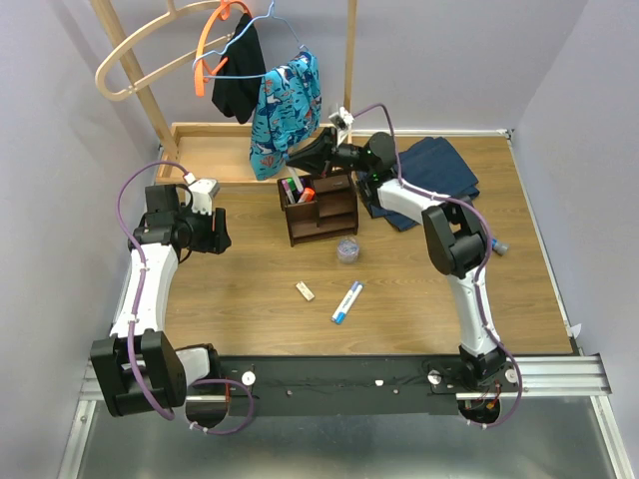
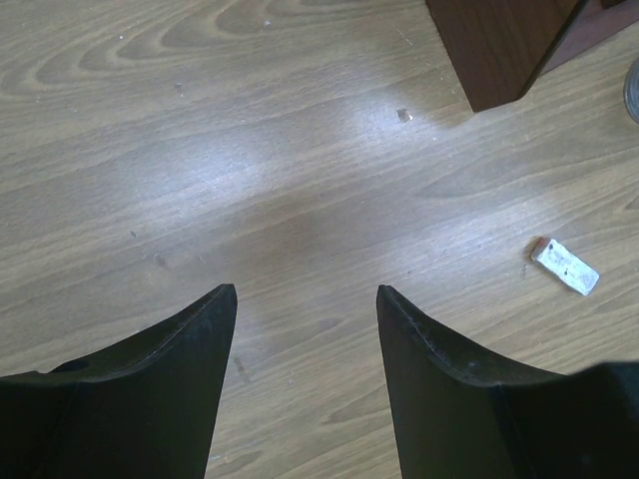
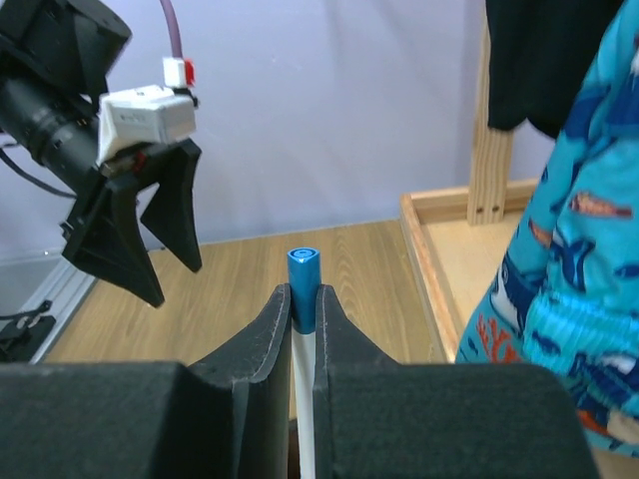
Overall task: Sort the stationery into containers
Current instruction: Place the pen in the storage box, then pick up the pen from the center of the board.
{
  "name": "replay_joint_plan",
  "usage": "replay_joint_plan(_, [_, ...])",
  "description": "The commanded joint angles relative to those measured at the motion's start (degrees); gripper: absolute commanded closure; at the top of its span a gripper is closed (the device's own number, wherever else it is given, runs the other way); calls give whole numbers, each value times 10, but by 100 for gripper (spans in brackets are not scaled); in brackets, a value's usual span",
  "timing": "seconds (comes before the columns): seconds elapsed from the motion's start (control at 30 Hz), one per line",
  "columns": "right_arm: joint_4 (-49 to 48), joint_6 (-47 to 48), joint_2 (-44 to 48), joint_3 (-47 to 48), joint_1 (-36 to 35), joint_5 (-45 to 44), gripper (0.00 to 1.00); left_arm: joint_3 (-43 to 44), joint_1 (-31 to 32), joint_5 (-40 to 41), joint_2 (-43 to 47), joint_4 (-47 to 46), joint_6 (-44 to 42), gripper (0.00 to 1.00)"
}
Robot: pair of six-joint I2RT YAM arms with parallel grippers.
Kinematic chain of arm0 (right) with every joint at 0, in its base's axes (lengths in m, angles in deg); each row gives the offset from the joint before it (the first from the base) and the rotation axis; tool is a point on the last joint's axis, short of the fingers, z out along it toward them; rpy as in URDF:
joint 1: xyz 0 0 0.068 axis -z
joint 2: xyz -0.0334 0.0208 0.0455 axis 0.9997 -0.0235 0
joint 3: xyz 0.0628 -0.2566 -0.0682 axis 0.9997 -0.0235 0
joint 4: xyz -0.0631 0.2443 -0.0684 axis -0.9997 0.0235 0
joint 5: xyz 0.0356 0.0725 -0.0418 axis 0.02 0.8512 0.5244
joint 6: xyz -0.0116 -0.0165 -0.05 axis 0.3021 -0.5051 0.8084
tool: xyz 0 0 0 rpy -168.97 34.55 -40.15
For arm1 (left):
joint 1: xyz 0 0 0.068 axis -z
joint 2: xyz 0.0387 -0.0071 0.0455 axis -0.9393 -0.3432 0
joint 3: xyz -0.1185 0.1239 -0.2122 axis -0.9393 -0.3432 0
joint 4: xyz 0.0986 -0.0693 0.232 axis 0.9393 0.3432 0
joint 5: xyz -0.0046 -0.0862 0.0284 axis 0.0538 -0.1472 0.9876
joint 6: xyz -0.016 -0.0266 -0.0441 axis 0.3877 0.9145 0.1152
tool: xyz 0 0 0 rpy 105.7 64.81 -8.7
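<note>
My right gripper (image 3: 304, 294) is shut on a thin white pen with a blue cap (image 3: 304, 267), which stands upright between the fingers. In the top view this gripper (image 1: 303, 160) hovers over the back left of the dark brown organiser (image 1: 334, 215), where purple, green and orange markers (image 1: 296, 190) stand in a compartment. My left gripper (image 2: 306, 291) is open and holds nothing; it hangs over bare table to the left of the organiser (image 2: 499, 45). A small white eraser (image 1: 305, 290), a white pen with blue ends (image 1: 347, 301) and a clear round tub (image 1: 347, 249) lie in front of the organiser.
Folded blue jeans (image 1: 431, 172) lie at the back right under the right arm. A pale wooden tray with tall posts (image 1: 215, 155) stands at the back, with hangers carrying black clothing and teal patterned shorts (image 1: 288, 110). The eraser (image 2: 565, 266) lies to the right of my left fingers.
</note>
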Motion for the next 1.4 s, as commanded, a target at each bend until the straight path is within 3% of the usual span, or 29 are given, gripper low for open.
replay_joint_plan(0.0, [-23, 48, -22, -26, -4, 5, 92, 4, -4, 8, -5, 0, -9, 33])
replay_joint_plan(0.3, [54, 163, 4, -99, -4, -1, 87, 1, -4, 4, 3, -8, -3, 32])
replay_joint_plan(0.43, [74, 190, 42, -130, -5, -21, 63, -1, -4, -1, 18, -13, 1, 32])
replay_joint_plan(0.63, [181, 261, 151, -157, -5, -55, 52, -14, -5, -19, 48, -37, 24, 32])
replay_joint_plan(0.83, [417, 405, 301, -207, -4, -45, 51, -46, -4, -55, 99, -55, 63, 32])
replay_joint_plan(0.87, [512, 440, 319, -217, -6, -36, 50, -53, -4, -65, 106, -57, 67, 33])
replay_joint_plan(0.93, [649, 591, 360, -223, -5, -8, 51, -71, -4, -70, 130, -63, 75, 32])
replay_joint_plan(0.97, [802, 650, 366, -216, -7, -3, 51, -76, -4, -70, 137, -65, 77, 32])
replay_joint_plan(1.0, [882, 788, 369, -211, -8, -12, 51, -83, -5, -74, 144, -64, 78, 32])
replay_joint_plan(1.07, [1075, 908, 361, -201, -24, -43, 51, -89, -4, -78, 158, -65, 83, 32])
replay_joint_plan(1.1, [1120, 1000, 357, -202, -31, -81, 52, -91, -4, -80, 160, -65, 85, 32])
replay_joint_plan(1.2, [1196, 1084, 349, -234, -58, -147, 55, -94, -5, -83, 169, -68, 90, 32])
replay_joint_plan(1.37, [1167, 1113, 356, -293, -118, -201, 56, -90, -5, -77, 183, -57, 87, 32])
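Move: The storage box's left compartment, where the held pen is to go, lies some 18 cm below the right hand and about 2 cm back. The paper-clip jar is roughly 15 cm back and 13 cm right of that hand, the blue-and-white markers 27 cm back and 13 cm right, and the white block 24 cm back and 3 cm right, all some 25 cm below. From the left hand the compartment lies about 13 cm ahead, 18 cm right and 8 cm lower. Lower the right gripper about 9 cm nearly straight down over the left compartment and open its fingers to let go of the pen. Rise clear, then swing back and to the right, tipping the fingers down some 60 degrees, and sink towards the markers. Meanwhile ease the open left hand a few centimetres up, back and right. ##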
